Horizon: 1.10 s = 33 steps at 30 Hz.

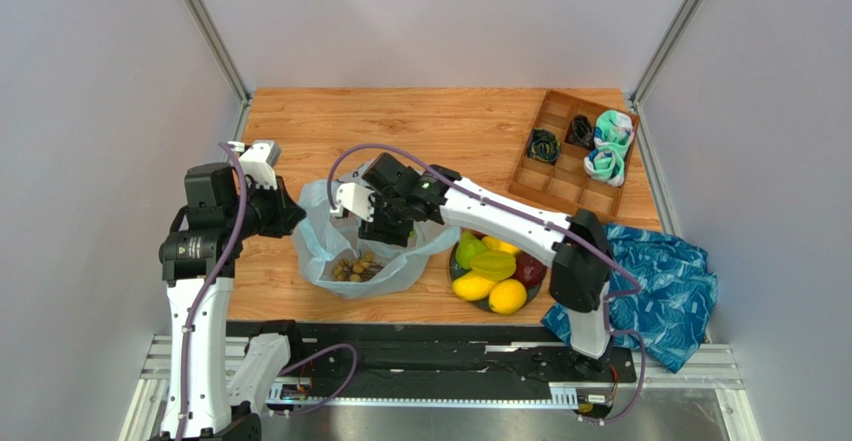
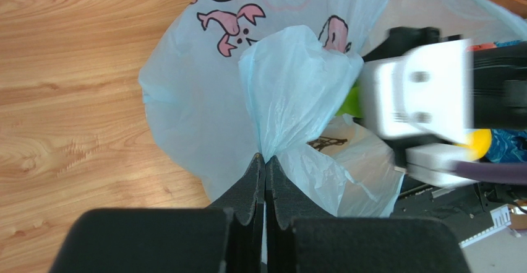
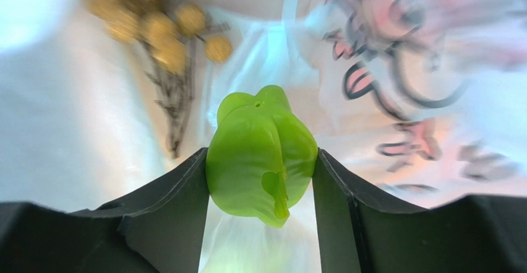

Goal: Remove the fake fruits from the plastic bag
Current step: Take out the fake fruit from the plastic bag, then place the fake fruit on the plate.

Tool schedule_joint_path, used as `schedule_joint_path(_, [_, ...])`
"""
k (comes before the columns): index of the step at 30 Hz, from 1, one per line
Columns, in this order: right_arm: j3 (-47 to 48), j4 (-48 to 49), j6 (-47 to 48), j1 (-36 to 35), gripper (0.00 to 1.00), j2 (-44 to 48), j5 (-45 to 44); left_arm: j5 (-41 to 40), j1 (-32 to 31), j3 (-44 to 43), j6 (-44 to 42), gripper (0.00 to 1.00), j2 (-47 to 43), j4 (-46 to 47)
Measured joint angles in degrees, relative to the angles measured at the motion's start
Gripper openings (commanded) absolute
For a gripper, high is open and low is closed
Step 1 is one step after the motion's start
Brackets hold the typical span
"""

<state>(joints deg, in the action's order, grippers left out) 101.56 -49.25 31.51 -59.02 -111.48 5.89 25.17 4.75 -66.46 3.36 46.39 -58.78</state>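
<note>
The plastic bag [image 1: 325, 246] lies open on the wooden table, pale blue with a pink cartoon print [image 2: 232, 22]. My left gripper [image 2: 265, 157] is shut on a bunched part of the bag's rim and holds it up. My right gripper [image 3: 261, 153] is down inside the bag, both fingers pressed against a glossy green lobed fruit [image 3: 247, 155]. A brownish grape bunch [image 3: 161, 25] lies on the bag's floor beyond it, also showing from above [image 1: 355, 266]. In the top view my right gripper [image 1: 387, 231] is over the bag's mouth. More fake fruits [image 1: 490, 276] lie in a pile to the right of the bag.
A wooden compartment tray [image 1: 545, 176] with rolled socks [image 1: 608, 146] stands at the back right. A blue patterned cloth [image 1: 670, 281] lies at the right edge beside the right arm's base. Grey walls close in both sides.
</note>
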Motion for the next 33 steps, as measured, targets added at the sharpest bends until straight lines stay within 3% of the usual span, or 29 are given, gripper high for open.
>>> schedule_joint_path(8, [-3.4, 2.3, -4.8, 1.2, 0.42, 11.3, 11.8, -0.2, 0.0, 0.4, 0.2, 0.0, 0.0, 0.4])
schedule_joint_path(15, [-2.8, -0.9, -6.3, 4.8, 0.4, 16.1, 13.3, -0.7, 0.0, 0.4, 0.2, 0.0, -0.1, 0.3])
schedule_joint_path(20, [-5.3, -8.5, -4.3, 14.3, 0.41, 24.6, 11.3, -0.9, 0.0, 0.4, 0.2, 0.0, -0.2, 0.5])
schedule_joint_path(26, [-21.0, -15.7, 1.4, 22.4, 0.41, 37.0, 4.7, -0.5, 0.6, 0.4, 0.4, 0.0, -0.2, 2.0])
schedule_joint_path(33, [-27.7, -16.8, 5.0, 23.5, 0.42, 31.1, -1.5, 0.1, 1.8, 0.4, 0.9, 0.0, 0.2, 2.8])
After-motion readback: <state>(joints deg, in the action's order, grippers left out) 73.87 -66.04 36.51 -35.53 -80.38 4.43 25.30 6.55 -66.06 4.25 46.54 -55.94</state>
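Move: The right hand, already gripping the green pepper in the bag's mouth, has the fruit-filled plate about 20 cm to its right, 7 cm back and 12 cm below. The brown bunch in the bag lies some 9 cm left, 6 cm back, 12 cm below; the lemon at the plate's near edge is 18 cm right and 13 cm back, 10 cm below. From the left hand, pinching the bag, the plate is roughly 39 cm right, 12 cm back, 24 cm below. Right hand lifts its pepper about 12 cm from the bag, swings 25 cm right, then sinks towards the plate. ##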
